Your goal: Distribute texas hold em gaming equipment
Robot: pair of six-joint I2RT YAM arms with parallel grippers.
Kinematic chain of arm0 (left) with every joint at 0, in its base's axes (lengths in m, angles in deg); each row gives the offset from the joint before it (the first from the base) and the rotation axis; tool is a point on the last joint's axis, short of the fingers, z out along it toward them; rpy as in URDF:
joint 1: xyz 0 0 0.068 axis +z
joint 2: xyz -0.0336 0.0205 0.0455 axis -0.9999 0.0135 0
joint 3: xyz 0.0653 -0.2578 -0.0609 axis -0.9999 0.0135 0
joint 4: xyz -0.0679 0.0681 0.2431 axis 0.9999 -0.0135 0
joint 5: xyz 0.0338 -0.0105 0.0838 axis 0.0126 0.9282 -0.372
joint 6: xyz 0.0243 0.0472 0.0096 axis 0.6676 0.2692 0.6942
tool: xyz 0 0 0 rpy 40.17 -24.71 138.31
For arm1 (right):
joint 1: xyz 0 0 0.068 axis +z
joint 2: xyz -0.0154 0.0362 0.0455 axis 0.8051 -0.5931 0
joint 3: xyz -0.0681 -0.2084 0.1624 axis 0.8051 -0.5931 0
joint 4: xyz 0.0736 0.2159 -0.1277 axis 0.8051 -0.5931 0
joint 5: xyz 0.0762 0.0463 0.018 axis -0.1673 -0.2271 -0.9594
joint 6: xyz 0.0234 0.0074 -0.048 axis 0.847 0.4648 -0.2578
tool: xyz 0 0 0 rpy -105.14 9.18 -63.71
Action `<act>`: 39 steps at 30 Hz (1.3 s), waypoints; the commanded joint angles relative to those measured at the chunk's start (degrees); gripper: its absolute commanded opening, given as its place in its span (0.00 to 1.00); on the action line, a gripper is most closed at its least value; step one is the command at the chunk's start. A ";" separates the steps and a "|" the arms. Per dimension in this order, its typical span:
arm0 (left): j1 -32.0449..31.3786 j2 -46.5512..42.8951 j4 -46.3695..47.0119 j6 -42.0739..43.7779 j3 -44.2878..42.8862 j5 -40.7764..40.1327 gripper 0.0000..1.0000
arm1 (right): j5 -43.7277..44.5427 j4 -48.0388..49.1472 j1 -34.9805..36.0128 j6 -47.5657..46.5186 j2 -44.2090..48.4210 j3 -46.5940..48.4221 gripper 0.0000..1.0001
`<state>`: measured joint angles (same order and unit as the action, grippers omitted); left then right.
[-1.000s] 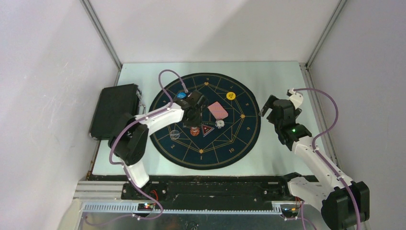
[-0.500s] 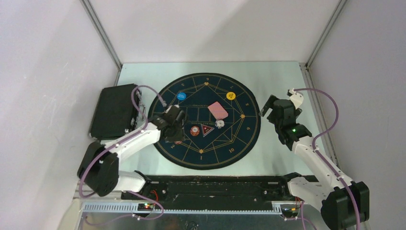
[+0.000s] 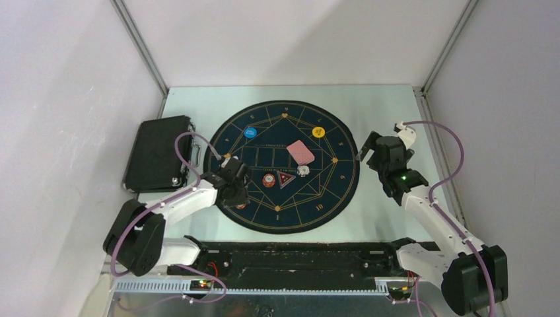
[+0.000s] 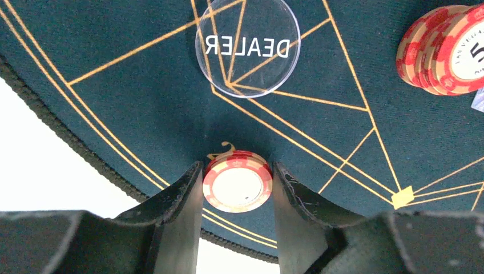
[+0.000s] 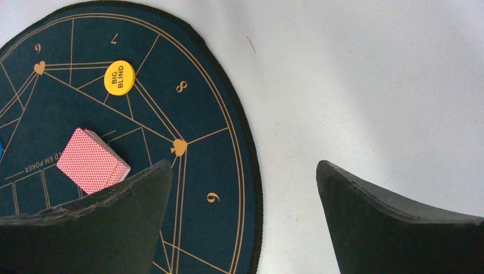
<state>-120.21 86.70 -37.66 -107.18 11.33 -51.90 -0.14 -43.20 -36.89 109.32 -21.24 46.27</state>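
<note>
My left gripper (image 4: 237, 171) is shut on a red-white poker chip (image 4: 237, 181), held flat just above the near-left rim of the mat; from above this gripper (image 3: 237, 197) hangs over that rim. Ahead of it lie a clear DEALER button (image 4: 247, 47) and a stack of red-white chips (image 4: 442, 48), (image 3: 268, 179). A red triangular token (image 3: 286, 178), a small white chip (image 3: 303, 170), the pink-backed cards (image 3: 301, 152), (image 5: 93, 160), a blue chip (image 3: 250, 132) and a yellow BIG BLIND chip (image 5: 120, 77) lie on the mat. My right gripper (image 5: 244, 165) stands open over the mat's right edge.
The dark round mat with gold lines (image 3: 290, 214) covers the middle of the pale table (image 3: 383, 218). A black rectangular case (image 3: 157, 152) lies shut at the left edge. Metal frame posts rise at the back corners.
My left arm has drawn back from the chip stack at the mat's centre to the near-left rim, carrying one red-white chip. The right arm has barely moved.
</note>
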 commanded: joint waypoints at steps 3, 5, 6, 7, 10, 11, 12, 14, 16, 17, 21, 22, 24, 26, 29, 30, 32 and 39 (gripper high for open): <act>0.31 1.94 2.04 -0.58 -1.33 -1.23 0.35 | -0.84 2.11 -0.37 0.57 -0.27 0.12 1.00; 0.31 1.43 0.70 -0.91 -1.28 -1.97 0.51 | -0.52 1.86 -0.50 0.72 -0.04 0.11 1.00; 0.31 0.86 -0.12 -0.99 -1.25 -2.03 0.57 | -0.58 1.82 -0.50 0.74 0.07 0.11 1.00; 0.31 0.12 -0.47 -1.01 -1.24 -2.05 0.67 | -0.60 1.76 -0.55 0.79 0.15 0.16 1.00; 0.23 -1.70 -1.91 -0.70 -2.16 -1.14 0.79 | -0.73 1.73 -0.56 0.83 0.23 0.12 1.00; 0.11 -2.62 -2.16 -0.39 -2.83 -0.82 0.80 | -0.77 1.71 -0.58 0.73 0.23 0.12 1.00; 0.03 -3.01 -2.70 -0.22 -3.17 -0.39 0.84 | -0.79 1.71 -0.66 0.69 0.23 0.14 1.00; -0.17 -4.28 -3.27 0.34 -4.31 0.23 0.94 | -0.81 1.69 -0.73 0.71 0.37 0.16 1.00; -0.21 -4.87 -2.83 1.34 -5.92 1.05 0.99 | -0.81 1.69 -0.78 0.74 0.47 0.12 1.00; -0.22 -4.63 -1.84 2.23 -7.15 1.41 0.99 | -0.87 1.64 -0.81 0.75 0.48 0.12 1.00; -0.21 -0.19 2.90 4.85 -12.53 5.04 1.00 | -1.04 1.77 -0.97 0.67 0.33 0.11 1.00; -0.26 0.93 3.41 5.17 -13.65 6.33 1.00 | -1.10 1.73 -0.99 0.67 0.36 0.11 1.00; -0.30 4.61 4.60 6.03 -16.84 7.58 1.00 | -1.07 1.54 -1.11 0.60 0.46 0.11 1.00; -0.36 8.42 4.70 6.73 -19.86 7.81 1.00 | -0.95 1.38 -1.37 0.61 0.67 0.11 1.00; -0.39 13.61 4.47 7.72 -23.85 8.29 1.00 | -0.94 1.23 -1.63 0.64 0.83 0.11 1.00; -0.39 15.42 4.32 8.00 -24.45 8.33 1.00 | -0.93 1.16 -1.79 0.72 0.83 0.11 1.00; -0.44 17.74 3.63 8.30 -26.02 8.10 1.00 | -1.02 1.09 -1.93 0.75 0.80 0.11 1.00; -0.99 23.05 1.94 9.44 -29.22 8.83 0.99 | -1.10 1.09 -2.47 0.74 0.51 0.13 1.00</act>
<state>-120.56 108.10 -34.99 -99.62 -14.99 -44.12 -1.71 -43.11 -38.92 109.32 -21.48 46.27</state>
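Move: Just under the left hand, about 1 cm down, is the number 2 mark on the mat, where the held red chip is to go. The dealer button lies some 7 cm straight ahead; the red chip stack stands about 9 cm ahead and 10 cm to the right, and the all-in triangle 9 cm ahead and 16 cm right. From the idle right hand, the 2 mark is roughly 50 cm left, 12 cm back and 14 cm below. Opening its fingers wide almost on the spot, the left hand lets go of the red chip at the 2 mark. It then lifts about 7 cm and sweeps some 10 cm forward and 9 cm right towards the red chip stack, sinking again by about 3 cm to end with open fingers above the stack. ##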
